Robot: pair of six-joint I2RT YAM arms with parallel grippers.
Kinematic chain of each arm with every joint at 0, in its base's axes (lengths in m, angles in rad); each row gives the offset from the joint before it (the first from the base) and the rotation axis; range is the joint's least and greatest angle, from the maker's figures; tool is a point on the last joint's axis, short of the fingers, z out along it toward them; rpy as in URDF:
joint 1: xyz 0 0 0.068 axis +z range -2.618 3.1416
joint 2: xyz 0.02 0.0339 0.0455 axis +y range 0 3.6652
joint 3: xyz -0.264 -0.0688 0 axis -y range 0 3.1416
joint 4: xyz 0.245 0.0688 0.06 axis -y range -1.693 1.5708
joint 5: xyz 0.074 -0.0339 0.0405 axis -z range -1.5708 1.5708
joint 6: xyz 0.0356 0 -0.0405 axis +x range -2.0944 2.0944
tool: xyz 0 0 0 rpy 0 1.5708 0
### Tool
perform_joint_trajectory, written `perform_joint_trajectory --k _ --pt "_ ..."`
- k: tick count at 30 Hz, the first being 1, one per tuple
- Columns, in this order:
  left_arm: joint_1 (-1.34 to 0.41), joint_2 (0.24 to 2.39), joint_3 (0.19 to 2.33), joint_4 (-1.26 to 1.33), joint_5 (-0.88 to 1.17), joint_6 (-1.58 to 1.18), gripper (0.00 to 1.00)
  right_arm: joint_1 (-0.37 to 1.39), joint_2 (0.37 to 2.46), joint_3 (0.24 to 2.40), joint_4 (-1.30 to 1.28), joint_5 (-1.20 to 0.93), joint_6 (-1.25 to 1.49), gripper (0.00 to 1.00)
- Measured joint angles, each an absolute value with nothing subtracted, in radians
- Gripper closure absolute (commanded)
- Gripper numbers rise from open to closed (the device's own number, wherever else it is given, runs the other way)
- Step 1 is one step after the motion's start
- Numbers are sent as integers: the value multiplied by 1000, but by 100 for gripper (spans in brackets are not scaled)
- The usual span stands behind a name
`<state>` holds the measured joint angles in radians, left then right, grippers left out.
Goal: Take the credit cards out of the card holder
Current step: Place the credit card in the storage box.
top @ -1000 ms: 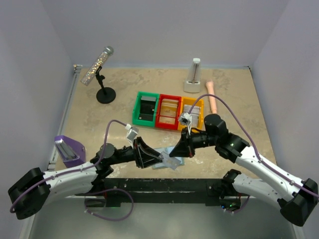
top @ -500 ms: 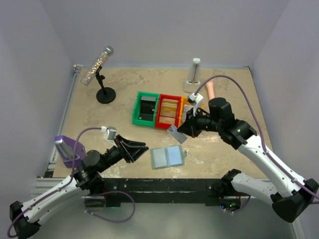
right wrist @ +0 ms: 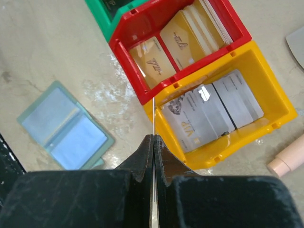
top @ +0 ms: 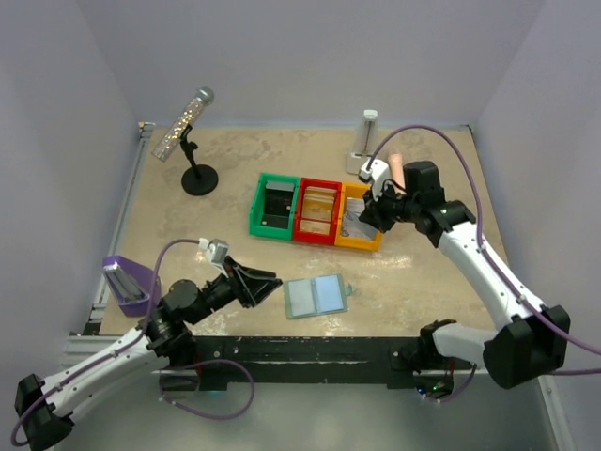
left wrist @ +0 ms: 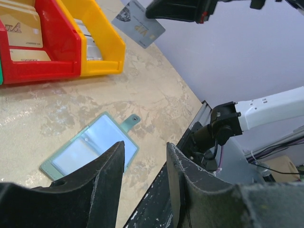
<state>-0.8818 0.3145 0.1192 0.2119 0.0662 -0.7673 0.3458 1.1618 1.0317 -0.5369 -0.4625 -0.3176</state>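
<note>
The card holder (top: 316, 297) lies open and flat near the table's front edge, its two pale blue panels facing up. It also shows in both wrist views (left wrist: 90, 145) (right wrist: 64, 126). My left gripper (top: 269, 279) (left wrist: 146, 147) hovers just left of it, open, with nothing between the fingers. My right gripper (top: 364, 218) (right wrist: 154, 137) is shut on a grey credit card (top: 353, 219) (left wrist: 138, 23), seen edge-on as a thin line (right wrist: 153, 114). It holds the card above the yellow bin (top: 360, 245), where other grey cards (right wrist: 209, 114) lie.
A red bin (top: 317, 235) with gold cards (right wrist: 166, 52) and a green bin (top: 256, 211) stand left of the yellow one. A microphone on a stand (top: 198, 178), a white upright device (top: 364, 150), a pink cylinder (top: 398, 169) and a purple object (top: 131, 282) stand around the table.
My right gripper lifted the grey card away from the holder and carried it back over the yellow bin. My left arm pulled back to the left, off the holder, which now lies flat.
</note>
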Motion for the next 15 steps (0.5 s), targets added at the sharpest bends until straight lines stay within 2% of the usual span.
perform_joint_trajectory --k 7,15 --pt "-882 345 107 226 81 -768 55 253 1339 1086 -590 -553 -467 100" --pt "-881 435 72 274 99 -783 55 228 1476 1190 -624 -618 -527 100"
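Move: The yellow compartment of the storage box, where the held credit card is going, has its middle about 12 cm ahead of the right hand, 3 cm to its left and some 15 cm below. The red compartment adjoins it, about 11 cm farther left. The card holder lies some 10 cm back and 15 cm left of the hand, the pink tube roughly 22 cm ahead and 7 cm right. From the left hand the yellow compartment is about 27 cm ahead and 26 cm right. The credit card, still pinched edge-on in the right hand's shut fingers, is carried down and forward towards the yellow compartment, about 4.5 cm each way; the sinking comes early, then the hand runs on almost level while the wrist turns some 10 degrees, tipping down and counter-clockwise. The empty left hand, fingers staying half open, sinks about 4 cm beside the card holder. ##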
